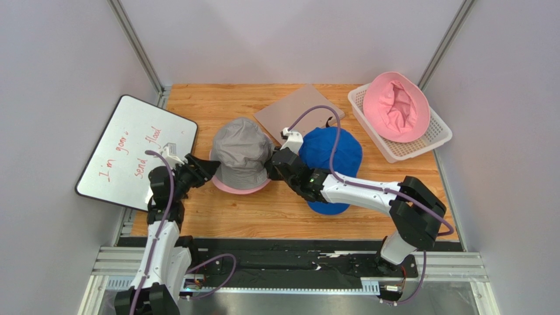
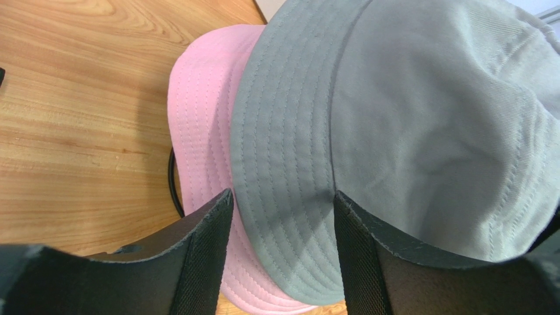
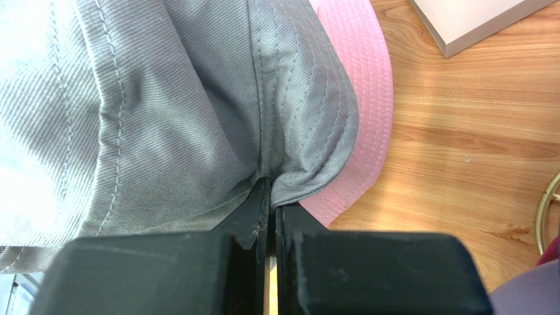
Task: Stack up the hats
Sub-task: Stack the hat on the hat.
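A grey bucket hat [image 1: 241, 152] sits on top of a pink hat whose brim [image 1: 240, 189] shows beneath it, at the table's middle. My right gripper [image 1: 275, 167] is shut on the grey hat's brim [image 3: 309, 131] at its right side, the fabric pinched between the jaws [image 3: 271, 190]. At the hat's left side my left gripper [image 1: 209, 167] stands open; the grey brim [image 2: 282, 197] lies between its fingers [image 2: 210, 249], over the pink brim [image 2: 200, 131]. A blue cap [image 1: 332, 154] lies to the right, partly under the right arm. Another pink bucket hat [image 1: 396, 106] lies in the basket.
A white mesh basket [image 1: 434, 141] stands at the back right. A whiteboard [image 1: 135, 151] with red writing leans at the left edge. A flat beige board [image 1: 296, 111] lies behind the hats. A black wire ring [image 2: 172, 184] shows under the pink hat, a gold ring [image 3: 549, 210] near the right gripper.
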Action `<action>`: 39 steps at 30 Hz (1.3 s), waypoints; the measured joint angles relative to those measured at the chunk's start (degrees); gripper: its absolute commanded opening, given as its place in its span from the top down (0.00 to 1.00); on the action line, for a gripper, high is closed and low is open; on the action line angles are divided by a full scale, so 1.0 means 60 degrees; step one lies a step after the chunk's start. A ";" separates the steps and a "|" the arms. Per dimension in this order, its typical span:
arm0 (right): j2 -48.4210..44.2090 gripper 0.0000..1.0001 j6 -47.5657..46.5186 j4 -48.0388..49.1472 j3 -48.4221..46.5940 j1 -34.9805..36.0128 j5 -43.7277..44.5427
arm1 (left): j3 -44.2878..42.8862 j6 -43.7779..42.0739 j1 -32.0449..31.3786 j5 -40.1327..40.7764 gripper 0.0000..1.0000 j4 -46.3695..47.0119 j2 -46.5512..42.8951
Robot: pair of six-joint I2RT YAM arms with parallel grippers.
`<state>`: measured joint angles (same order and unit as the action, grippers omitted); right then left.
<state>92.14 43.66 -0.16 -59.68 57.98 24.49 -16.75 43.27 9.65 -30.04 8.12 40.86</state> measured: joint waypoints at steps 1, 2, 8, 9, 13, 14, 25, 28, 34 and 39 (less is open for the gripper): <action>0.0000 0.99 0.0000 0.0004 0.0011 0.0000 0.0000 | 0.0040 0.0015 0.0000 -0.0007 0.44 0.0015 -0.0120; 0.0000 0.99 0.0000 0.0007 0.0022 0.0000 0.0000 | 0.0095 0.0040 0.0000 -0.0015 0.47 0.0040 -0.0222; 0.0000 0.99 0.0000 0.0004 0.0033 0.0000 0.0000 | 0.0346 0.0226 0.0000 -0.0062 0.71 0.0197 -0.0415; 0.0000 0.99 0.0000 0.0011 0.0047 0.0000 0.0000 | 0.0364 0.0226 0.0000 -0.0073 0.74 0.0197 -0.0415; 0.0000 1.00 0.0004 0.0040 0.0087 0.0000 0.0000 | 0.0412 0.0291 0.0000 -0.0087 0.90 0.0244 -0.0415; 0.0000 1.00 0.0004 0.0062 0.0098 0.0000 0.0000 | 0.0412 0.0284 0.0000 -0.0087 0.97 0.0262 -0.0419; 0.0000 1.00 0.0182 0.0029 0.0138 0.0000 0.0073 | 0.0193 -0.0168 -0.0011 0.0127 1.00 0.0259 0.0441; 0.0015 1.00 0.0251 0.0004 0.0138 0.0000 0.0073 | -0.0080 -0.0499 -0.0029 0.0259 1.00 0.0142 0.0914; 0.0135 1.00 0.0382 -0.0007 0.0138 0.0000 0.0087 | -0.0433 -0.1035 -0.0040 0.0459 1.00 -0.0029 0.1537; 0.0193 0.97 0.0390 0.0011 0.0138 0.0000 0.0069 | -0.0699 -0.1246 -0.0051 0.0495 1.00 -0.0091 0.2000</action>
<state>93.30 46.00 -0.10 -58.85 57.98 24.91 -20.95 35.79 9.34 -27.07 7.57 52.86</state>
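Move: The left hand has the grey hat's near-left brim between its open fingers; the hat's middle is about 8 cm to the right, 4 cm ahead and roughly level. The pink hat underneath lies about 8 cm right, 2 cm ahead and 4 cm below. From the right hand, already pinching the other side, the grey hat is some 9 cm left and 4 cm ahead; the blue hat is about 18 cm right, 1 cm back and 3 cm lower. Almost on the spot at first, the left hand shuts its fingers and pinches the grey hat's left brim. It then draws the brim down about 3 cm and nearly as far forward, with a little drift left and a slight downward tilt, along the pink hat's brim. Opposite, the right hand keeps its pinch and sinks a good 1 cm. ##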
